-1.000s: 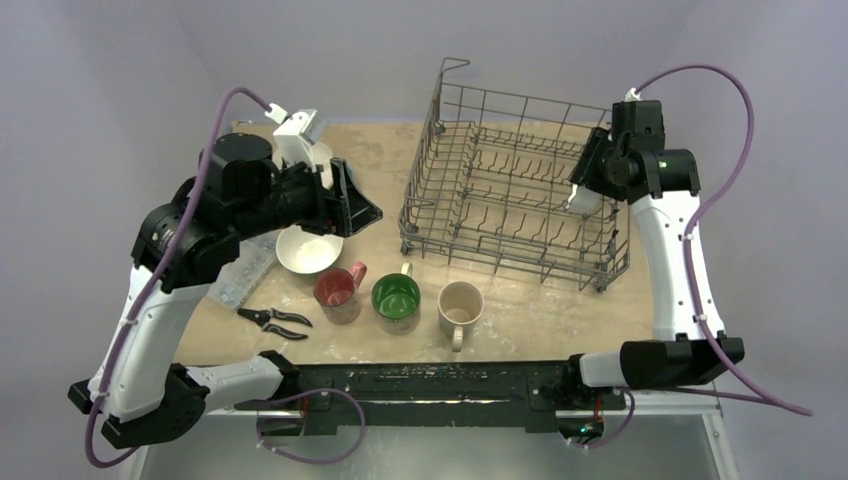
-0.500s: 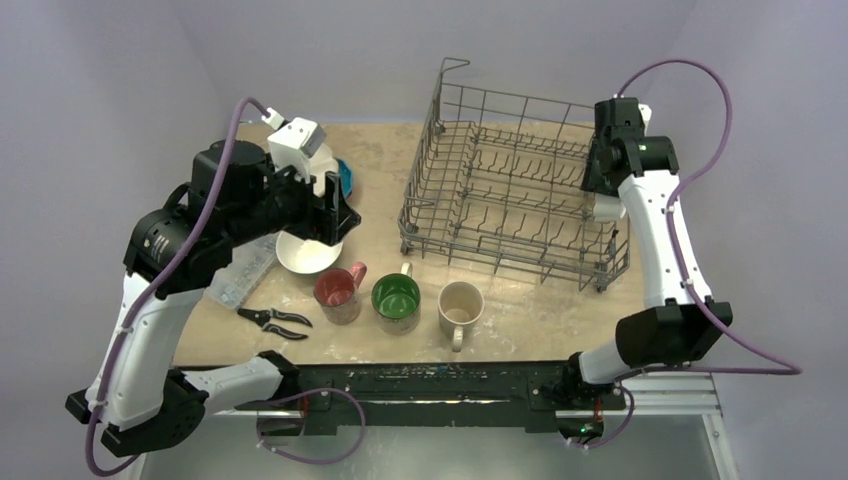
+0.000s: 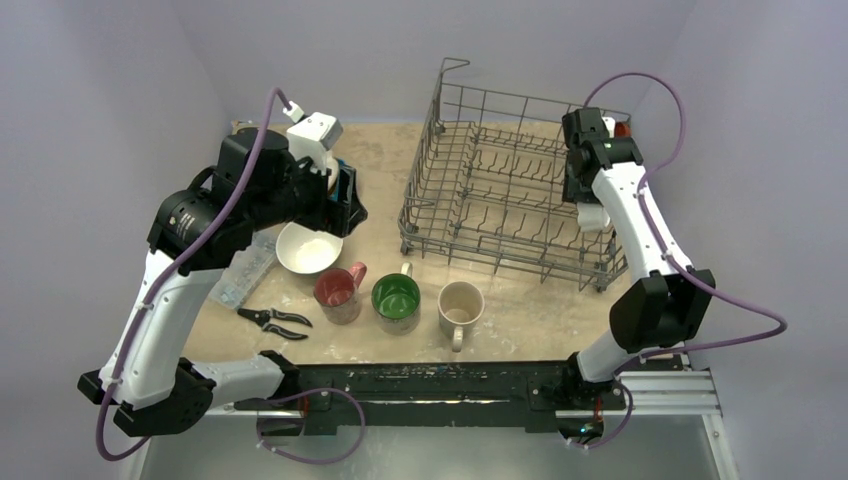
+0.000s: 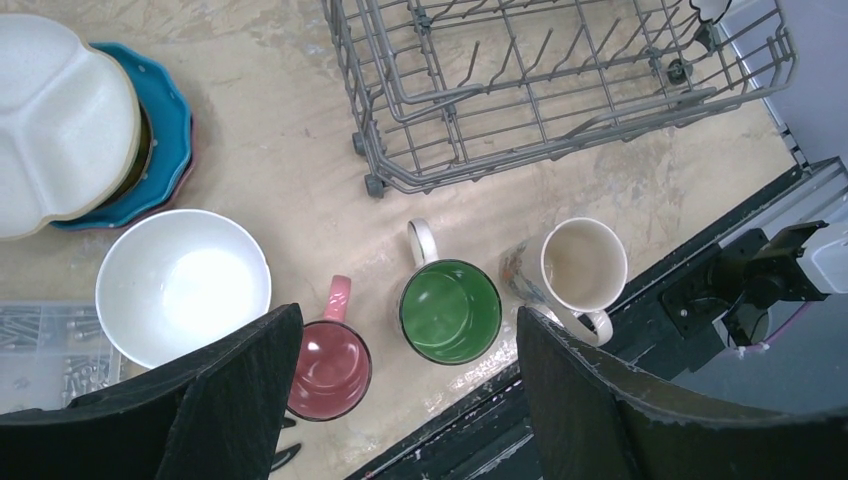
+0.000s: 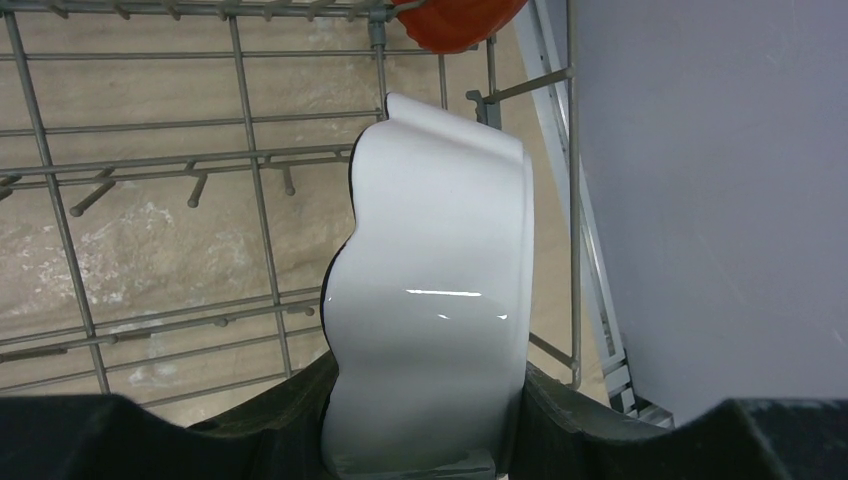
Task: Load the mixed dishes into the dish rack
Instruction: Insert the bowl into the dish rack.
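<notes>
My right gripper (image 5: 428, 378) is shut on a white wavy-edged plate (image 5: 430, 290), which stands on edge inside the right end of the grey wire dish rack (image 3: 500, 190). An orange dish (image 5: 455, 15) stands inside the rack's back right corner. My left gripper (image 4: 408, 322) hangs open and empty, high over the table. Below it are a red mug (image 4: 330, 365), a green mug (image 4: 450, 310), a cream mug (image 4: 585, 265) and a small white bowl (image 4: 185, 285). A cream divided plate (image 4: 50, 120) tops a stack on a teal dish (image 4: 170, 150).
Black-handled pliers (image 3: 272, 320) and a clear compartment box (image 3: 240, 275) lie near the table's left front. The three mugs stand in a row in front of the rack. The wall is close beside the rack's right end.
The right wrist has swung left and inward over the rack's right end, still holding the white plate. The left arm has shifted slightly right above the bowl.
</notes>
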{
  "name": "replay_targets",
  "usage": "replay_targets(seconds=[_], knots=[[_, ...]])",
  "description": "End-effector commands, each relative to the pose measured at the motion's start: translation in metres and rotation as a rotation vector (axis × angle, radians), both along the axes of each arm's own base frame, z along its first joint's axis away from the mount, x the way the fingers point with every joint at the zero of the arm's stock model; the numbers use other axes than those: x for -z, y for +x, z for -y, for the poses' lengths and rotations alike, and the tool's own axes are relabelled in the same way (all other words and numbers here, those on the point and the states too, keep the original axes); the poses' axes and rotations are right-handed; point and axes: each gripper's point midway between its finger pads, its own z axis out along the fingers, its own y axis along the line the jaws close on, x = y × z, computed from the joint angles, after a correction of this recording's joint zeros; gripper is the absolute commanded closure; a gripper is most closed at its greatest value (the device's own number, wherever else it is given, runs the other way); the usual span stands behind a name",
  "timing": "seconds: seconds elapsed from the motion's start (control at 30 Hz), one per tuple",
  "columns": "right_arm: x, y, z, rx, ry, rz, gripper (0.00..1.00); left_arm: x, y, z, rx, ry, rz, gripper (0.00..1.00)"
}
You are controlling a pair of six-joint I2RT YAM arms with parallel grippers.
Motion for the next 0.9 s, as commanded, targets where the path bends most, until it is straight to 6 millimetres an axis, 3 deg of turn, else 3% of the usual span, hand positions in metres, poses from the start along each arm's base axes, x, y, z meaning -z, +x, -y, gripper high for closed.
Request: replay_targets(seconds=[0.0, 0.17, 0.63, 0.87], knots=[[-0.016, 0.010, 0.007, 0.010, -0.042, 0.092, 1.00, -0.012, 0.004, -0.002, -0.001, -0.005, 0.047, 0.23], [0.003, 0.018, -0.010, -0.066, 0.038, 0.104, 1.00, -0.011, 0.002, -0.004, -0.004, 0.001, 0.053, 0.22], [0.028, 0.021, -0.006, -0.080, 0.054, 0.079, 1.00, -0.005, -0.004, -0.010, -0.008, 0.018, 0.056, 0.22], [0.038, 0.017, -0.002, -0.061, 0.042, 0.053, 0.79, -0.006, -0.005, -0.013, -0.005, 0.050, 0.079, 0.21]])
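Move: The white bowl is already in the right hand; its place, the tines just inside the rack's right side, lies almost straight under that hand, about 12 cm down and 1 cm farther out. The rack's right wall stands level with the hand, roughly 7 cm to its right, and the red plate stands some 12 cm ahead and 6 cm to its right. From the left hand that place is about 45 cm right, 12 cm ahead. The white bowl, still pinched between the right fingers, is lowered about 5.5 cm towards the tines at the rack's right side, quickly at first and then easing off. The right wrist tilts and turns counter-clockwise only about five degrees, and the fingers keep their grip. ##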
